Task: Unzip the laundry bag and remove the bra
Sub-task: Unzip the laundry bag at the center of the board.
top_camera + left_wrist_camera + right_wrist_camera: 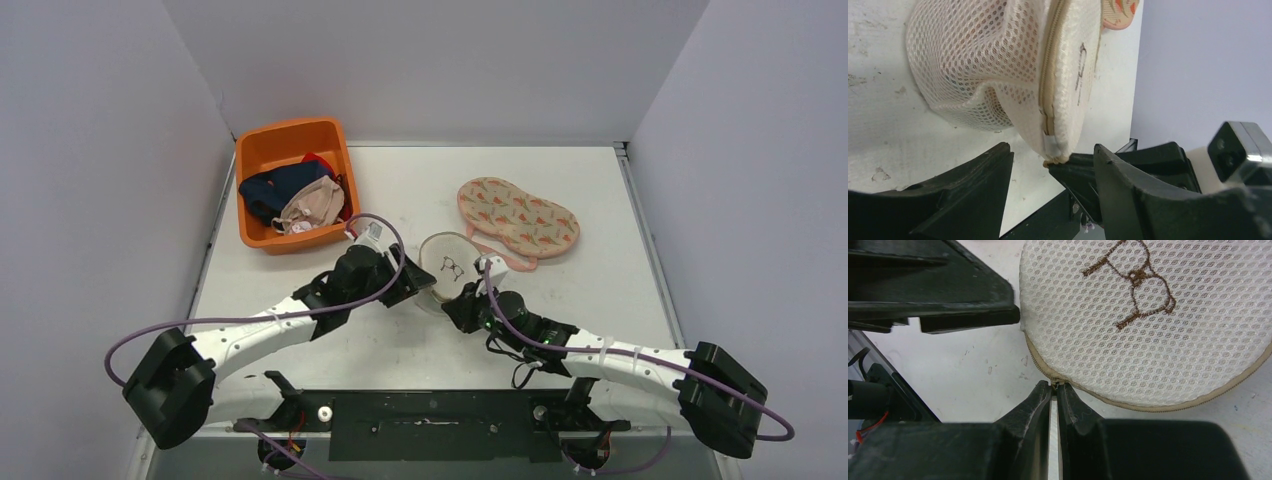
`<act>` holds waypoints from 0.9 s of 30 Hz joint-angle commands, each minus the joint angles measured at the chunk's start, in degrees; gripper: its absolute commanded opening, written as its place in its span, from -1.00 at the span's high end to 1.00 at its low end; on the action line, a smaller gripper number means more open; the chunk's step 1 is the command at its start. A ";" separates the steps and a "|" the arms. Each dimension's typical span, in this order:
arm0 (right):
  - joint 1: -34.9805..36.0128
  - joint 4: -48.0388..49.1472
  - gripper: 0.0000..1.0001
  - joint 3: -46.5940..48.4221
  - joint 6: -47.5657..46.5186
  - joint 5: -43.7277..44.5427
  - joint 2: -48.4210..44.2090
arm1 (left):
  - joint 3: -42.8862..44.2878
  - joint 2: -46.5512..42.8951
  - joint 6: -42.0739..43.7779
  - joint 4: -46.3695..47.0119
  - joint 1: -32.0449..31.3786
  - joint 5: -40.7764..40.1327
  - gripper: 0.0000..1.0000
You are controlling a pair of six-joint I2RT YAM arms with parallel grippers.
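Observation:
The laundry bag [450,262] is a round white mesh pouch with brown embroidered glasses, lying mid-table. A tan zipper [1048,90] runs round its edge and looks closed. My right gripper [1054,385] is shut on the zipper pull at the bag's near rim. My left gripper [1052,150] is open, one finger on each side of the bag's [998,60] near edge, close to the right gripper's fingers [1083,172]. Both grippers meet at the bag [1158,330]: left [418,290], right [470,292]. The bra is hidden; only a faint peach tint shows through the mesh.
An orange bin [262,150] with dark blue, red and beige garments stands at the back left. A carrot-patterned, bra-shaped padded piece [518,215] lies just behind and to the right of the bag. Grey walls close in three sides of the table.

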 commanded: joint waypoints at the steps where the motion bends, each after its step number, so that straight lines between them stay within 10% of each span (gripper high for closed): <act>1: 0.80 3.72 0.89 2.47 -0.81 -1.48 -0.47 | 2.15 4.13 -0.98 5.61 0.23 -1.28 -0.12; 10: 1.32 2.88 0.90 2.11 -0.92 -1.26 -0.79 | 2.66 9.24 -1.84 10.83 0.85 2.22 0.25; 18: 1.41 0.39 0.89 0.84 -1.86 1.09 -3.37 | 2.16 7.90 -0.83 10.65 1.58 0.89 1.00; 27: 1.48 -1.82 0.89 -1.46 -0.98 4.44 -6.42 | 0.44 6.58 -1.07 10.85 1.84 1.05 1.00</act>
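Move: The tab at the laundry bag's zipper end, on the rim between the left hand's open fingers, is about 2 cm ahead of that hand, 2 cm to its right and 3 cm below. The lid's centre lies some 5 cm ahead and 4 cm right of the left hand, and the floral pouch roughly 13 cm ahead and 18 cm right, down on the table. From the right hand, already pinching the zipper edge, the tab is about 4 cm ahead, 2 cm left and slightly above. The left hand sinks about 3.5 cm onto the laundry bag's rim, edging forward and right, and its fingers shut from well open to pinch the rim at the zipper-end tab, after which the hand rises again by nearly 2 cm. The right hand keeps its pinch on the zipper edge close by, holding nearly still while the left closes and then lifting about 1 cm with it. ##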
